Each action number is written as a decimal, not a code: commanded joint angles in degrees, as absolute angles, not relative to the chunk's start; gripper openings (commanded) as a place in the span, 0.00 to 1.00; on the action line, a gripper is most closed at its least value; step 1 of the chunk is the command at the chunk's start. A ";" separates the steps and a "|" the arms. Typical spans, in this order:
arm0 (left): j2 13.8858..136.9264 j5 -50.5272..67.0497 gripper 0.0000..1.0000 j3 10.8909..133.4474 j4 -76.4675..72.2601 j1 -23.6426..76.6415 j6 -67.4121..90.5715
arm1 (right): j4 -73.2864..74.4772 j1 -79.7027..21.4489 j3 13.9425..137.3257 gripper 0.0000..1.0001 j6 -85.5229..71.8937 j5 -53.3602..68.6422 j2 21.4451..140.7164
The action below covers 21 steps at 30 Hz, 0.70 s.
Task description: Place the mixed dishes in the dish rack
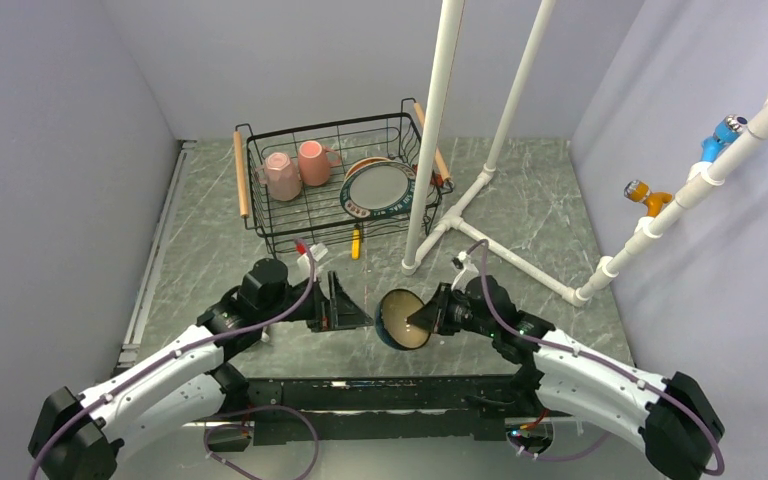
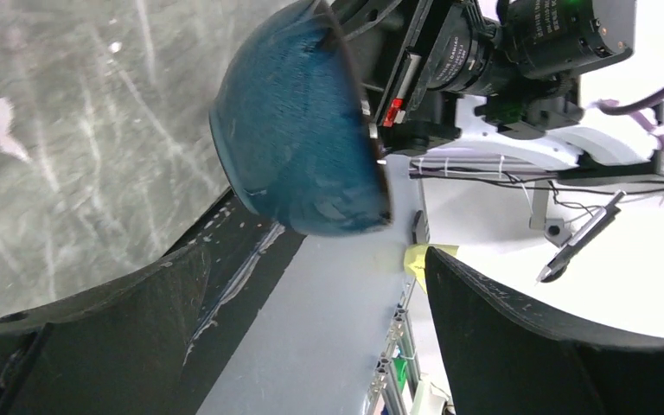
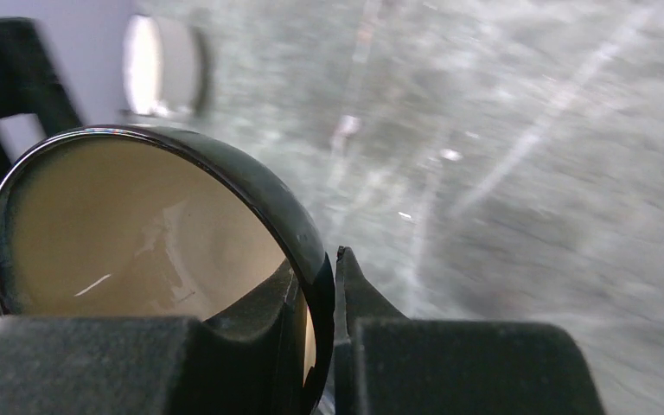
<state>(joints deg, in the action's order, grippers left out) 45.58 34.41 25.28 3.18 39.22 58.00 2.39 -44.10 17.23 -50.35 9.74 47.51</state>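
Observation:
My right gripper (image 1: 428, 314) (image 3: 316, 268) is shut on the rim of the dark-blue bowl (image 1: 403, 318) (image 3: 138, 233), one finger inside against the tan lining and one outside. The bowl hangs tipped on its side above the table's near middle. My left gripper (image 1: 352, 305) (image 2: 311, 259) stands open just left of the bowl (image 2: 298, 130), holding nothing. At the back, the dish rack (image 1: 250, 140) holds two pink mugs (image 1: 280, 175) (image 1: 313, 162), the plate with the dark patterned rim (image 1: 380, 188) and an orange-edged dish (image 1: 360, 163) behind it. A white cup (image 1: 307, 265) shows partly behind my left wrist.
A white pipe frame (image 1: 430, 130) rises from the table right of the rack, with a foot running toward the right wall. A small yellow tool (image 1: 356, 242) lies just in front of the rack. Grey walls close in both sides.

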 commanded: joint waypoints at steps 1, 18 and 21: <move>45.09 30.82 0.99 29.69 -4.35 42.70 60.19 | -18.91 -44.17 16.27 0.00 -57.23 17.66 41.06; 43.13 28.22 0.99 32.87 -6.50 47.79 62.63 | -25.27 -44.03 16.61 0.00 -56.78 16.58 41.15; 43.11 28.38 1.00 32.71 -8.47 47.98 63.14 | -24.96 -44.02 16.83 0.00 -55.75 16.55 41.81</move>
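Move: Some 9 cm to the right of the left hand, 2 cm farther out and 7 cm lower, is the bowl, already off the table in the right fingers. From the right hand, the left gripper's open mouth lies about 10 cm left, 2 cm back and 8 cm up. The white mug stands about 23 cm left of the left hand, 2 cm ahead and 14 cm below. The plates in the rack are roughly 27 cm ahead of the left hand, 4 cm right and 12 cm below. Lifting the bowl by its pinched rim, the right hand rises quickly by about 8 cm and shifts 3 cm left towards the left gripper, its left side rolling up some 20 degrees, then nearly stops. The left hand, fingers kept wide open, climbs about 6.5 cm too and edges right towards the bowl, its fingers tilting slightly upward; contact with the bowl can't be made out. ##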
